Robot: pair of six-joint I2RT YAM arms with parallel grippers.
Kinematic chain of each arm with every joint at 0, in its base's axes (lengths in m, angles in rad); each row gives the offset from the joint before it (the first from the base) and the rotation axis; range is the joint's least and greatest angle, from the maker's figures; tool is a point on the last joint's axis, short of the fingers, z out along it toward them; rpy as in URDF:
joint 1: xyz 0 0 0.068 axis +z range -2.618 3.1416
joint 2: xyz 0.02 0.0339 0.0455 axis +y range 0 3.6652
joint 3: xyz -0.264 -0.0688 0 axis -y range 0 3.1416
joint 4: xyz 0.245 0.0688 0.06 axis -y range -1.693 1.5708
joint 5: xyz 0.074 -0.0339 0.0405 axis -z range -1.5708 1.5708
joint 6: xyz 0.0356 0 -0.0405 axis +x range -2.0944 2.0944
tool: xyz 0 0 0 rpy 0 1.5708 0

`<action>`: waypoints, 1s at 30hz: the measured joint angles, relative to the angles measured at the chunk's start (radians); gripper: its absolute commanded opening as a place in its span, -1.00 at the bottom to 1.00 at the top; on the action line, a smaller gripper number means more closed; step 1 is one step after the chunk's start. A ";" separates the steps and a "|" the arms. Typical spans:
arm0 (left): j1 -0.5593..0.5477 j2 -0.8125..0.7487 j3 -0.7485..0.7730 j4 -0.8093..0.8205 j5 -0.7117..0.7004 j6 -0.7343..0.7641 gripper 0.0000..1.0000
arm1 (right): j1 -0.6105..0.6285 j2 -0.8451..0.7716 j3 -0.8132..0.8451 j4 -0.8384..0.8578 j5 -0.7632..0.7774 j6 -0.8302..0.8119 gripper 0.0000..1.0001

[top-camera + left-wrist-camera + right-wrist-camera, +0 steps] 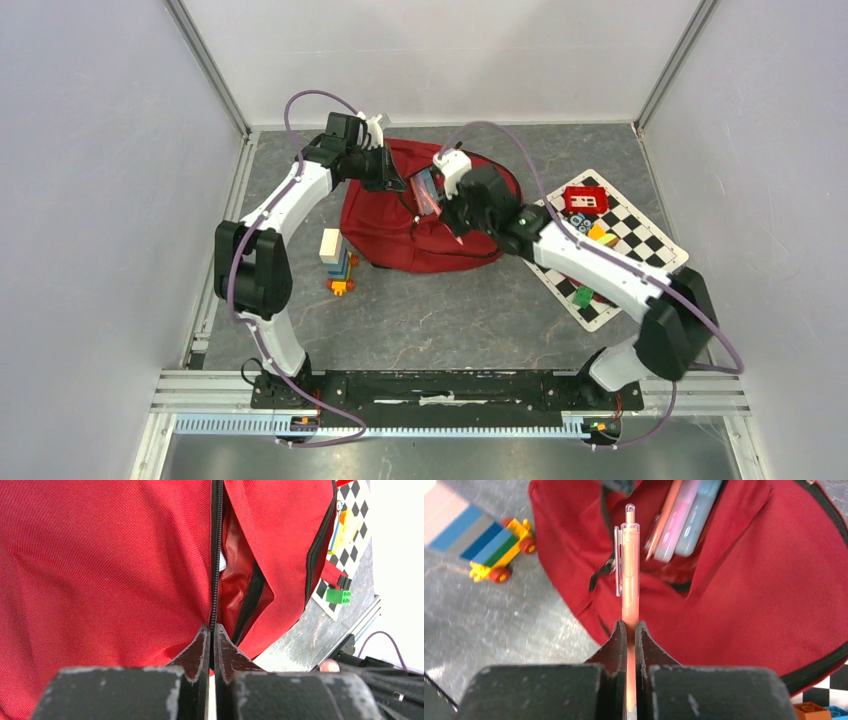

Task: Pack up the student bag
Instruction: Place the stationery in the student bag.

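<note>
The student bag (400,240) is a dark red backpack lying at the back middle of the table with its zip opening facing up. My left gripper (396,183) is at the bag's upper left. In the left wrist view this gripper (213,631) is shut on the bag's zip edge (216,560) and holds the opening apart. My right gripper (446,208) hovers over the opening. It is shut (630,626) on a salmon-orange pen (630,565), which points toward the opening. Several other pens (684,525) stick out of the bag (749,595).
A stack of coloured toy bricks on wheels (337,262) stands left of the bag, also showing in the right wrist view (489,545). On the right a checkered mat (640,235) carries a small red box (584,200), a green brick (583,296) and other small pieces. Frame posts and walls enclose the table.
</note>
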 measured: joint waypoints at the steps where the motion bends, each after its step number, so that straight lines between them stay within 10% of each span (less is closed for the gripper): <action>1: 0.000 -0.002 0.002 -0.009 0.000 0.013 -0.87 | -0.016 0.044 0.060 -0.024 -0.003 0.018 -1.00; 15: 0.000 -0.001 0.023 -0.041 0.028 0.050 -0.90 | -0.158 0.510 0.645 -0.362 -0.149 0.202 -1.00; 30: 0.000 0.004 0.049 -0.043 0.026 0.039 -0.89 | -0.177 0.561 0.696 -0.485 -0.167 0.219 -1.00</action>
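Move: I hold the orange pen in my right hand; the bag's open front pocket, with other stationery already inside, lies about 10 cm ahead, 3 cm to the left and some 8 cm below. Its zipper pull is roughly 5 cm ahead, 5 cm left and 10 cm down; the toy block stack stands about 21 cm left and 4 cm back, 14 cm lower. From my left hand, pinching the pocket's left edge, the pocket's middle is level ahead, about 4 cm right and 5 cm below. I carry the pen forward with my right hand by about 9 cm, drifting slightly left and partly back again, then sink some 4 cm, tipping the fingers downward about 25 degrees so its front end goes in at the pocket mouth. Both grips stay shut; my left hand keeps its pinch on the zipped edge, dips back briefly and lifts it about 1 cm. ##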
